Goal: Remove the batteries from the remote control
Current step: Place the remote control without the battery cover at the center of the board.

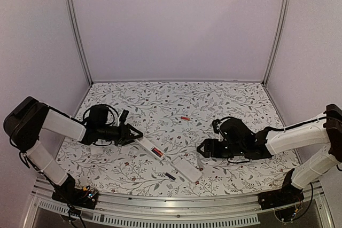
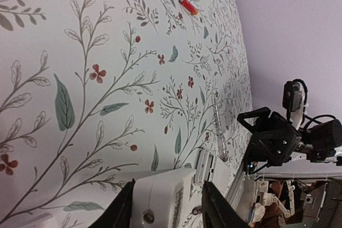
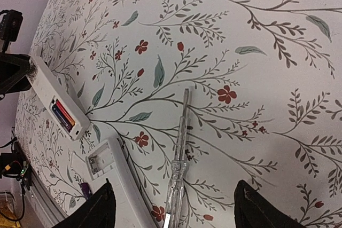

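Observation:
A white remote control (image 1: 151, 148) lies at an angle on the floral cloth. Its bay is open, with a red and a dark battery (image 3: 63, 115) inside. My left gripper (image 2: 168, 185) straddles the remote's end (image 2: 160, 196); one finger touches it, and a thin gap shows at the other finger (image 2: 216, 206). A second white remote (image 1: 185, 168) has an empty bay (image 3: 100, 161). A loose red battery (image 1: 185, 118) lies further back, and a dark purple one (image 1: 170, 175) lies near the front. My right gripper (image 3: 173, 185) is open wide above a clear stick tool (image 3: 179, 174).
Lilac walls with metal corner posts close in the back and both sides. A metal rail (image 1: 176, 206) runs along the near table edge. The right arm's black wrist (image 2: 272, 137) shows beyond the second remote (image 2: 211, 166) in the left wrist view.

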Robot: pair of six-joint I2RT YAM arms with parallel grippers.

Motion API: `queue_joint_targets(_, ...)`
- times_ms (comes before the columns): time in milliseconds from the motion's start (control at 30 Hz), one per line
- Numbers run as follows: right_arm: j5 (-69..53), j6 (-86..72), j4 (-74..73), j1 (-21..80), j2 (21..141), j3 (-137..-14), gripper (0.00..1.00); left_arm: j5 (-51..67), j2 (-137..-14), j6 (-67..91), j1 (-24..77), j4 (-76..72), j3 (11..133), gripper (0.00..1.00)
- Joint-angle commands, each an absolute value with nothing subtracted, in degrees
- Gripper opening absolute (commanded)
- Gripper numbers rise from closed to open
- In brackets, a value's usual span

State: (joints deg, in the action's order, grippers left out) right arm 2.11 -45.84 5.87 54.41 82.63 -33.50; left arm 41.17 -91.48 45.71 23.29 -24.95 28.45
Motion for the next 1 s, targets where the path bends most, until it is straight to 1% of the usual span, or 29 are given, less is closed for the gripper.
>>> queue_joint_targets(0, 4.3, -46.0, 2.7, 55.6, 84.8, -36.1, 0.74, 36.6, -89.4, 42.6, 24.7, -19.9, 29.4, 0.44)
queue_joint_targets(67, 4.1, -46.0, 2.7, 55.7, 85.4, -36.6, 0.74, 35.4, -89.2, 41.8, 25.1, -17.9, 30.1, 0.46)
queue_joint_targets(200, 4.6, -45.7, 1.9, 56.0, 86.2, -37.3, 0.74, 31.2, -88.8, 39.1, 26.2, -11.7, 32.4, 0.56)
queue_joint_targets(367, 5.3, -45.7, 0.1, 56.2, 86.5, -37.8, 0.73, 27.9, -88.4, 37.0, 27.1, -7.6, 34.5, 0.62)
queue_joint_targets(500, 5.7, -46.1, 0.1, 56.3, 86.5, -37.8, 0.72, 25.4, -89.2, 35.5, 29.1, -4.1, 36.5, 0.68)
queue_joint_targets(667, 5.8, -46.6, 0.1, 56.3, 86.6, -37.9, 0.72, 23.7, -89.4, 35.4, 30.3, -2.7, 37.4, 0.70)
queue_joint_targets(867, 6.0, -47.1, -1.7, 56.3, 86.8, -38.3, 0.72, 19.3, -89.0, 34.4, 30.9, 2.8, 39.5, 0.77)
queue_joint_targets(967, 6.2, -47.2, -2.0, 56.5, 86.9, -38.6, 0.72, 17.4, -88.5, 33.8, 30.9, 5.0, 40.7, 0.78)
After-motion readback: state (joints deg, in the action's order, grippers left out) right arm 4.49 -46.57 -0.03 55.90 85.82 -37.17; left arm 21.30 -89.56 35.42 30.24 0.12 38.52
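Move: Between the left fingers at its near end, the remote control has its middle some 4 cm back and 4 cm to the right of that hand, about 3 cm lower. The emptied white remote lies roughly 12 cm back and 16 cm right of that hand, the dark battery about 14 cm back and 11 cm right, and the loose red battery some 9 cm ahead and 17 cm right. From the right hand, the remote control is about 16 cm left and 3 cm ahead. Letting go of the remote control's end, the left hand spreads its already parting fingers from under half to over three quarters open. It sinks about 2 cm almost on the spot while tipping some 20 degrees, so the fingers point more steeply down, and ends open just above the remote control's near end. ##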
